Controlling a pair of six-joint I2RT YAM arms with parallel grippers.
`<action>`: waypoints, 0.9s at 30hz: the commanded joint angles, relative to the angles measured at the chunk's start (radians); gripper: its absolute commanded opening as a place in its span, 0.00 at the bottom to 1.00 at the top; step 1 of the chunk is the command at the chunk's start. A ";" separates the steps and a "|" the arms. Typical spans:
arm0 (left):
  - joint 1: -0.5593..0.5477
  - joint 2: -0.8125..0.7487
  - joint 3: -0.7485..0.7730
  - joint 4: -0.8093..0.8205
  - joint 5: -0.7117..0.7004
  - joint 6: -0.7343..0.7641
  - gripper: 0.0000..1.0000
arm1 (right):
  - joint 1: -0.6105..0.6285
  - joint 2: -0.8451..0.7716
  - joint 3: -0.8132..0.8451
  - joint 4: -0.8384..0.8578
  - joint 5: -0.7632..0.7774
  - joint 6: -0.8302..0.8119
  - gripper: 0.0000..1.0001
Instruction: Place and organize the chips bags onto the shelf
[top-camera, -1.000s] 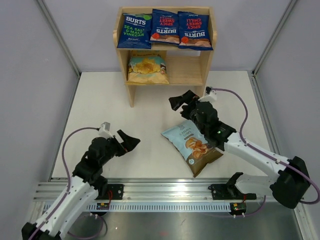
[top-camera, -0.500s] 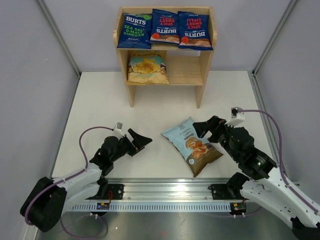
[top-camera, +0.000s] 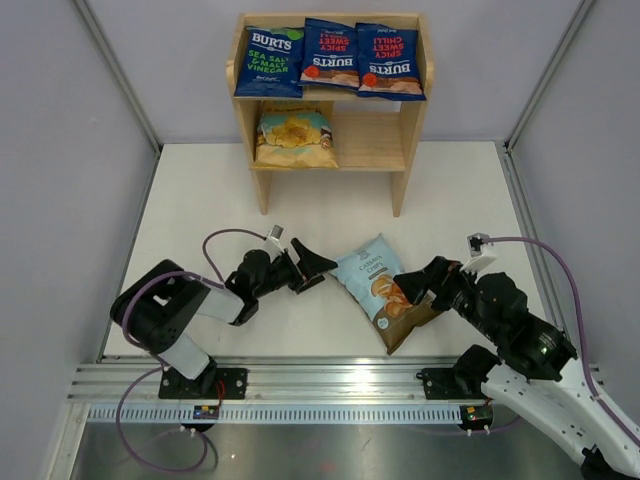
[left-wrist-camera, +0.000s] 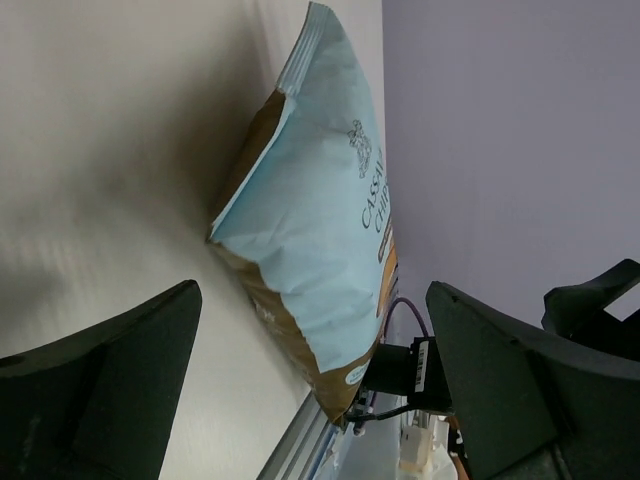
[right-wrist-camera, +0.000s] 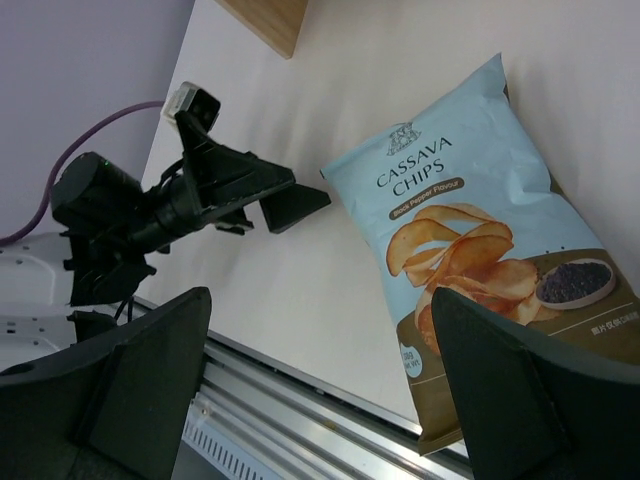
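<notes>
The light-blue and brown chips bag (top-camera: 378, 285) lies flat on the table, printed side up. My left gripper (top-camera: 312, 270) is open and low, just left of the bag's top edge; in the left wrist view (left-wrist-camera: 310, 400) the bag (left-wrist-camera: 310, 210) fills the gap ahead of the fingers. My right gripper (top-camera: 418, 283) is open above the bag's right side; the right wrist view (right-wrist-camera: 320, 400) shows the bag (right-wrist-camera: 480, 230) and the left gripper (right-wrist-camera: 290, 205). The shelf (top-camera: 400, 175) holds three Burts bags (top-camera: 330, 55) on top and the tan-yellow bag (top-camera: 293, 135) on the lower tier's left.
The lower tier's right half (top-camera: 372, 140) is bare wood. A metal rail (top-camera: 330, 385) runs along the table's near edge, close to the bag's bottom corner. Grey walls enclose the table on three sides.
My left arm has stretched right and low across the table up to the bag's left edge. My right arm has pulled back from near the shelf to the bag's right side.
</notes>
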 joint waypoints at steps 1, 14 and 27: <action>-0.019 0.135 0.082 0.241 0.073 -0.038 0.99 | -0.004 -0.036 0.038 -0.002 -0.048 0.015 0.99; -0.107 0.399 0.230 0.283 0.021 -0.070 0.95 | -0.004 -0.074 0.041 0.012 -0.081 0.038 0.99; -0.144 0.594 0.280 0.626 -0.073 -0.149 0.42 | -0.004 -0.081 0.012 0.017 -0.081 0.068 0.99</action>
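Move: The blue cassava chips bag lies flat with its middle about 16 cm to the right of the open left hand, 4 cm nearer the base and 6 cm below it; its top left corner is close by the fingertips. The shelf's front feet stand about 17 cm ahead, the right one some 19 cm to the right, the left one 13 cm to the left. From the right hand the bag's middle is roughly 4 cm ahead, 4 cm left and 21 cm below. The left hand slides about 9 cm to its right and sinks some 5 cm along with it, fingers wide open at first, until they straddle the left edge of the cassava chips bag near its top corner; over the second half they close to about half their opening and bunch the edge between them. The open right hand clears a little, easing about 2 cm up and back above the bag without touching it. ##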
